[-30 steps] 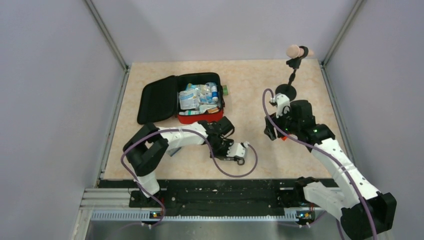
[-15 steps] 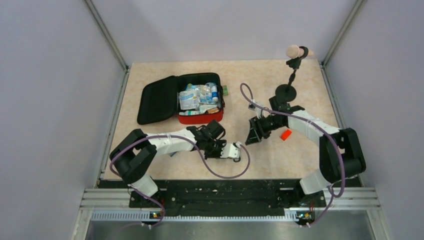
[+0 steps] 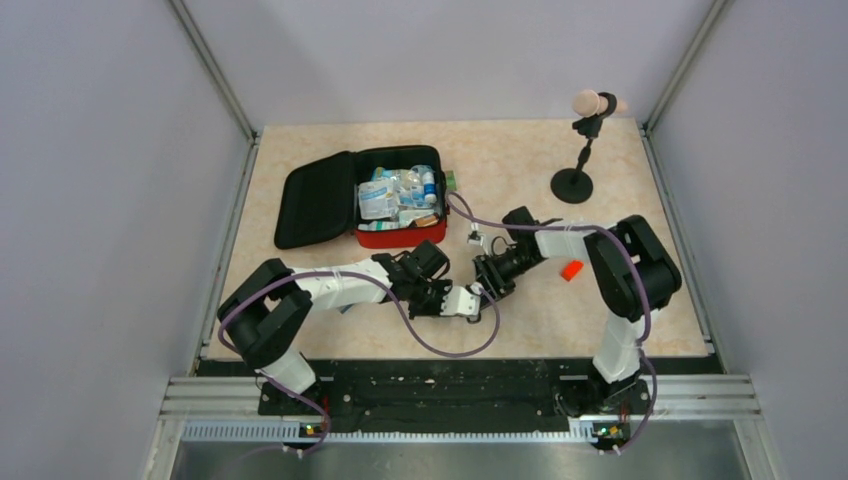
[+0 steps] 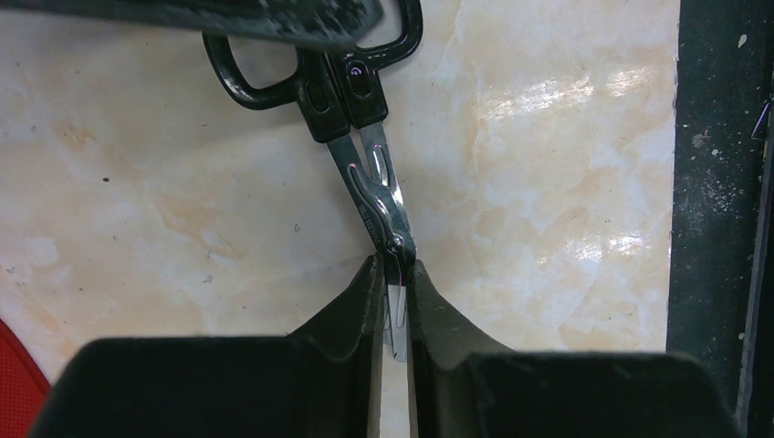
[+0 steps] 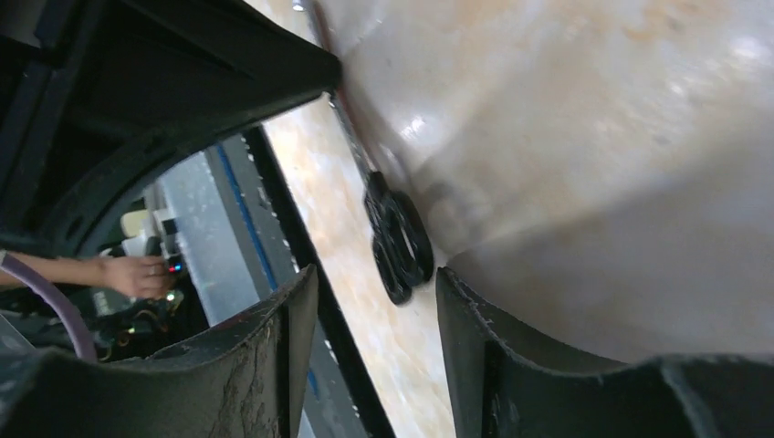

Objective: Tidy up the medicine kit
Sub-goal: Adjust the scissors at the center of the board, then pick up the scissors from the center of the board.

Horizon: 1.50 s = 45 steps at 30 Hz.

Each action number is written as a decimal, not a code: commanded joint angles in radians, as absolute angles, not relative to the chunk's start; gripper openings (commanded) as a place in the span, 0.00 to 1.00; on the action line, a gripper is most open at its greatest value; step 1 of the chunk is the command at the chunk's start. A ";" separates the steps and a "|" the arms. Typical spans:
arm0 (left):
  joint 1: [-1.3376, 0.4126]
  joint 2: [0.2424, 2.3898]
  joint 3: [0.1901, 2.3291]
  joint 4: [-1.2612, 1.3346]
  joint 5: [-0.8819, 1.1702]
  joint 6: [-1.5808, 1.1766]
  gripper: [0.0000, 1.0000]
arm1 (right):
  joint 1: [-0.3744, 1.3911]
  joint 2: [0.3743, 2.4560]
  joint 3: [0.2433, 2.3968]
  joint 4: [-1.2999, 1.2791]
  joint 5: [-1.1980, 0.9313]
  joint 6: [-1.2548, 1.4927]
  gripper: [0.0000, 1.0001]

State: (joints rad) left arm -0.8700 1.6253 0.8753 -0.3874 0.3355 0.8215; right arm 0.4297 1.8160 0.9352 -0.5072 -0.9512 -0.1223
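The red medicine kit [image 3: 400,238] lies open at the back left, its black lid [image 3: 315,200] flat to the left and its tray full of packets and small bottles. My left gripper [image 4: 392,266] is shut on the blades of black-handled scissors [image 4: 374,178], just above the table. The handles [image 4: 310,64] point away from it. My right gripper [image 5: 374,306] is open, and the scissor handles [image 5: 399,242] sit just ahead of the gap between its fingers. From above, the two grippers, left [image 3: 480,298] and right [image 3: 492,274], meet in front of the kit.
A small orange-red block [image 3: 571,269] lies on the table to the right of the grippers. A microphone stand [image 3: 574,182] stands at the back right. The black base rail [image 4: 716,210] runs along the table's near edge.
My right arm has swung left from beside the orange-red block to the scissor handles, its jaws narrowing a little. The left gripper has kept its grip and barely moved.
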 commanded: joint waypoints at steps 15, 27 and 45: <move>-0.750 1.576 0.889 -0.492 0.159 0.639 0.35 | 0.446 1.832 1.069 -0.486 -0.972 -0.154 0.00; -0.287 1.359 1.180 -0.608 -0.049 -0.179 0.89 | 0.395 1.619 1.294 -0.654 -0.800 -0.316 0.00; 0.304 1.394 0.990 -0.421 0.344 -0.840 0.96 | 0.396 1.693 1.560 -0.451 -0.502 -0.120 0.00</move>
State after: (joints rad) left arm 0.2443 1.3964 1.0504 -0.5777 0.1795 -0.7193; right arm 0.3923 1.6657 1.4952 -0.5232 -0.5083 -0.1635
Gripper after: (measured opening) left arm 0.944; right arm 0.046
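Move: The scissors are pinched near their pivot in the left hand, blade tips to its left and handles about 8 cm to its right. From the open right hand, those handles lie some 2 cm left, 1 cm back and 1 cm below. From the right hand, the open red case is roughly 22 cm ahead and 17 cm left, about level in height, and the small red block is about 8 cm ahead, 17 cm right and 3 cm lower. The right hand eases about 2 cm left and slightly down, shuts on the scissors' handles, then carries the scissors some 18 cm forward and equally far up towards the case, its fingertips swinging forward by around 45 degrees. Once that grip is shut, the left hand opens off the blades and withdraws left and forward, rising before it sinks partway, turning far counter-clockwise. ##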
